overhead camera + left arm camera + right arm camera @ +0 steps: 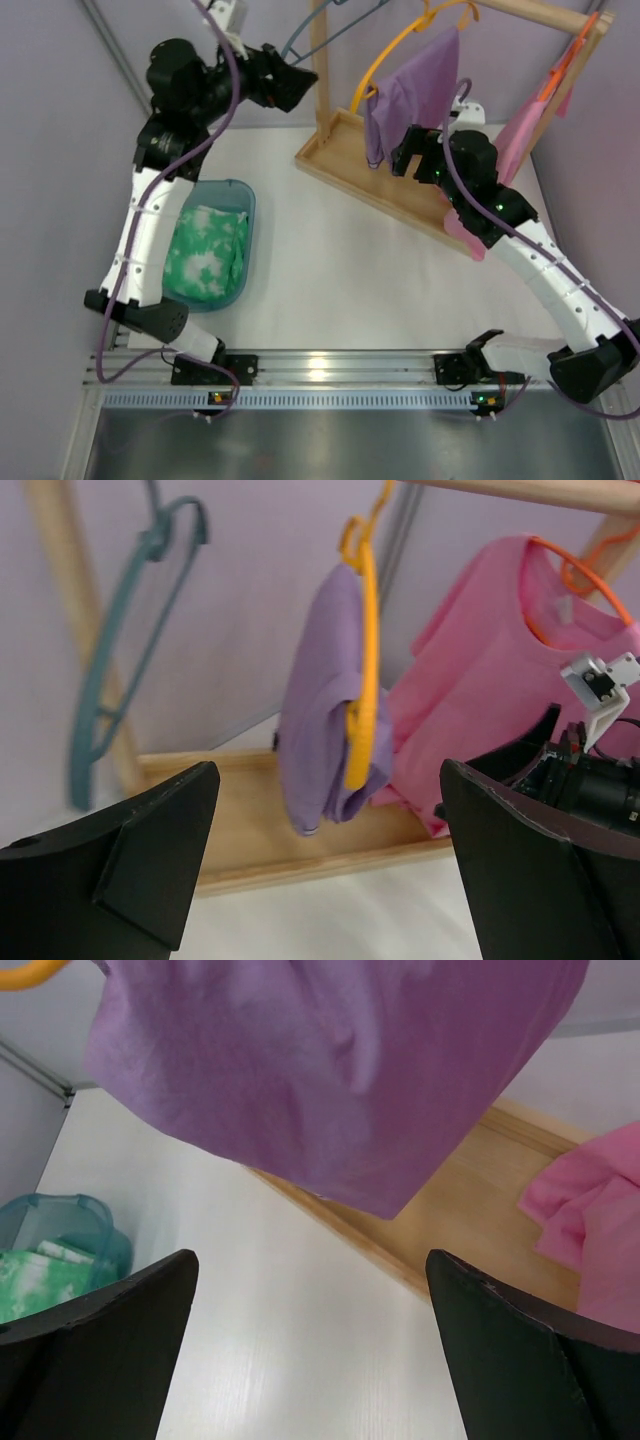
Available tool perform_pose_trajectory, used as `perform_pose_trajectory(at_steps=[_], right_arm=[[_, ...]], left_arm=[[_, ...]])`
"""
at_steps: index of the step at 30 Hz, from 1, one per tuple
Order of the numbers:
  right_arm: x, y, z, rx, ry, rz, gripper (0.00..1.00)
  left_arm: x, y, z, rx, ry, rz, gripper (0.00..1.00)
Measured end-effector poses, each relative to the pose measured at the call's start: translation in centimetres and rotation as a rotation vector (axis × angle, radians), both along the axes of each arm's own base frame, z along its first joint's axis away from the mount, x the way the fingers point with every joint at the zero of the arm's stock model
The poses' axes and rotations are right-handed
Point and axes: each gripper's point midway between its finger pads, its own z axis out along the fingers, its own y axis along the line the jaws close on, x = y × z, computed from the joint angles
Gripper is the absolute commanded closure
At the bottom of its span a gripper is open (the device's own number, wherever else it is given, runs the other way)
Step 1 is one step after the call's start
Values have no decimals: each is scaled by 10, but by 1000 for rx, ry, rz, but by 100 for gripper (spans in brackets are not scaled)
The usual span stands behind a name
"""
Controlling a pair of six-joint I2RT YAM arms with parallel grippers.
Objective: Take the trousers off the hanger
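Observation:
The purple trousers (pixel 415 92) hang folded over the yellow-orange hanger (pixel 393 55) on the wooden rack's rail. In the left wrist view the trousers (pixel 322 705) drape over the hanger (pixel 362 660), seen edge-on. In the right wrist view the trousers (pixel 330 1070) fill the top, with a hanger tip (pixel 30 974) at the upper left. My right gripper (pixel 418 152) is open and empty just below the trousers' hem; it also shows in its wrist view (pixel 312 1360). My left gripper (pixel 300 82) is open and empty, left of the rack, facing the hanger from a distance (pixel 325 870).
A wooden rack with a tray base (pixel 345 160) stands at the back. A grey-blue hanger (pixel 125 650) hangs empty on the left. A pink garment (pixel 490 670) on an orange-red hanger (pixel 570 575) hangs on the right. A teal basin (pixel 240 195) holds green-and-white cloth (pixel 205 255).

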Motion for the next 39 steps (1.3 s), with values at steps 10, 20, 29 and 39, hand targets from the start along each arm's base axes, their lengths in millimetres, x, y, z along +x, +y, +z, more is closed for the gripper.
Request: perform_pose_trajectory(at_steps=[10, 20, 29, 39], right_arm=[[-22, -17, 27, 16, -57, -17, 1], [-33, -31, 31, -8, -67, -43, 1], [-34, -34, 33, -27, -78, -47, 1], [-34, -35, 33, -47, -80, -42, 1]], left_arm=[[63, -98, -41, 42, 49, -137, 2], [64, -147, -80, 95, 94, -187, 9], [72, -153, -81, 118, 58, -135, 24], [90, -158, -90, 108, 42, -104, 25]])
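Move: From the left hand the near, lower end of the yellow hanger is about 11 cm ahead, 17 cm to the right and 10 cm below. The purple trousers hang on it, about 16 cm ahead, 24 cm right and 11 cm below; the grey-blue hanger is some 12 cm ahead, level sideways. From the right hand the trousers lie about 10 cm ahead, 1 cm left and 8 cm higher, with the pink garment about 20 cm right, 8 cm ahead. The open left fingers come to straddle the near end of the yellow hanger: the hand sweeps some 16 cm right, forward and down, then edges a last couple of centimetres forward while the fingers narrow by about a quarter, not shut. The right hand, fingers wide, backs off from the trousers, rising and going right some 6 cm in all, then waits. ##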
